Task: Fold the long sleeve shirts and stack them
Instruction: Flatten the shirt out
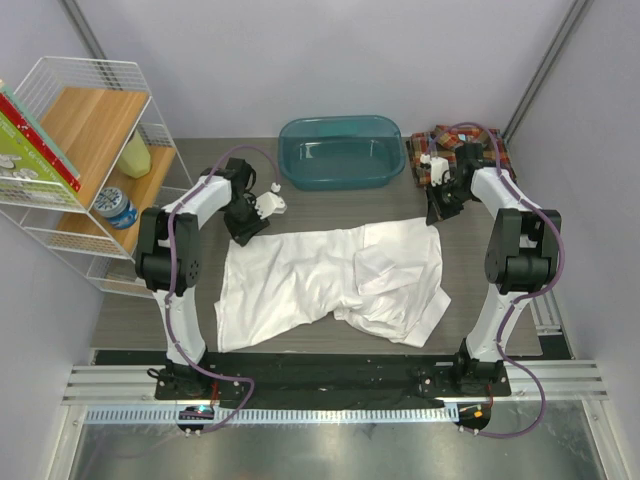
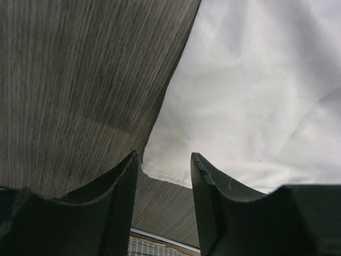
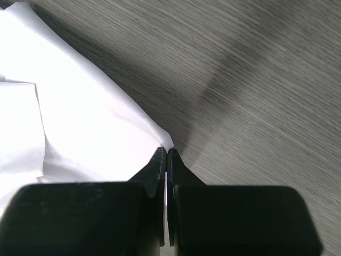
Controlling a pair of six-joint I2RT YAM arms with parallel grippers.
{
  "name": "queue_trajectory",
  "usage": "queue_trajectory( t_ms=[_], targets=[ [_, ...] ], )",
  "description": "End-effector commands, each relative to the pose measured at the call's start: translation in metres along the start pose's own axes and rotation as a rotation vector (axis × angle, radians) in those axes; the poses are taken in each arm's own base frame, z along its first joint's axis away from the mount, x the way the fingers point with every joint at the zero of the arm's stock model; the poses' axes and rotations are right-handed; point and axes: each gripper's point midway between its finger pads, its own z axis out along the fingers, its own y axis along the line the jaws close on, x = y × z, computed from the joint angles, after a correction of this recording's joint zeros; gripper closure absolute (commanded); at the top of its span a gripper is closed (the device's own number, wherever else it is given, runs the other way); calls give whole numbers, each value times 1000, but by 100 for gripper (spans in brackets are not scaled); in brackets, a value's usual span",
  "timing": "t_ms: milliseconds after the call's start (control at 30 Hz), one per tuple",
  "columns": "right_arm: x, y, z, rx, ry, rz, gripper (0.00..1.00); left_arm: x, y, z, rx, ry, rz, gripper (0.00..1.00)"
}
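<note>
The white long sleeve shirt (image 1: 330,280) lies spread across the middle of the table, with a fold on its right half. My left gripper (image 1: 241,234) is at its far left corner. In the left wrist view the left gripper (image 2: 164,157) is open, and the corner of the white shirt (image 2: 256,96) lies just beyond its fingertips. My right gripper (image 1: 437,213) is at the far right corner. The right wrist view shows the right gripper (image 3: 166,150) shut, with the corner of the white shirt (image 3: 80,122) pinched at the tips. The plaid shirt (image 1: 478,140) lies bunched at the back right.
A teal plastic tub (image 1: 342,152) stands at the back middle, just beyond the shirt. A white wire shelf (image 1: 90,150) with a bottle, a jar and books stands off the table's left side. Bare grey wood table (image 1: 130,320) shows around the shirt.
</note>
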Motion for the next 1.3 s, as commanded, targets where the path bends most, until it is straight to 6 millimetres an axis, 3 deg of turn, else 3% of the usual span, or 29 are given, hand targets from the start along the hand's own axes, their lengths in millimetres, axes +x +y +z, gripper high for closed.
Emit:
queue_trajectory(
  t_ms=[0,133,267,300,433,533,600,700,833,867,933,1000,1133,1267],
  targets=[
    [-24,0,-23,39,-71,-44,99,8,11,7,-12,22,-9,55],
    [-23,0,-22,39,-68,-43,99,27,17,17,-12,77,-11,55],
    [-20,0,-22,43,-62,-41,99,39,3,29,27,93,-12,57],
    [-20,0,-21,42,-62,-40,99,40,-1,30,36,91,-16,60],
    [-28,8,-26,11,-105,-24,99,43,-19,36,61,75,-51,90],
    [-46,15,-39,2,-179,-13,99,26,-20,20,50,-8,-103,100],
    [-57,16,-49,10,-215,-3,99,13,-19,6,49,-60,-126,100],
    [-79,17,-76,52,-290,-21,99,-9,-3,-30,-19,-146,-180,100],
    [-120,17,-136,150,-452,-52,99,-44,24,-97,-151,-306,-250,100],
    [-133,16,-161,205,-517,-63,99,-59,33,-133,-217,-382,-275,100],
    [-154,20,-201,260,-622,-76,99,-72,40,-168,-280,-464,-294,100],
    [-169,24,-245,335,-723,-97,99,-88,43,-225,-377,-589,-315,100],
    [-185,40,-329,460,-906,-126,99,-97,26,-308,-495,-774,-291,100],
    [-177,61,-412,602,-1100,-141,99,-89,2,-377,-654,-939,-272,100]
  ],
)
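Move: The left hand, part open, is almost over the shirt's near-left free corner: about 2 cm to its left, 1 cm back and 2 cm below. The teal bin lies roughly 21 cm ahead and 23 cm right of it. The right hand already holds the shirt's other far corner; from this hand the bin is about 16 cm ahead and 21 cm left, the plaid shirts 16 cm ahead and 7 cm right, 4 cm lower. Easing left and down, the left fingers pinch the corner, then both hands lift some 30 cm, fingertips tilting outward. ##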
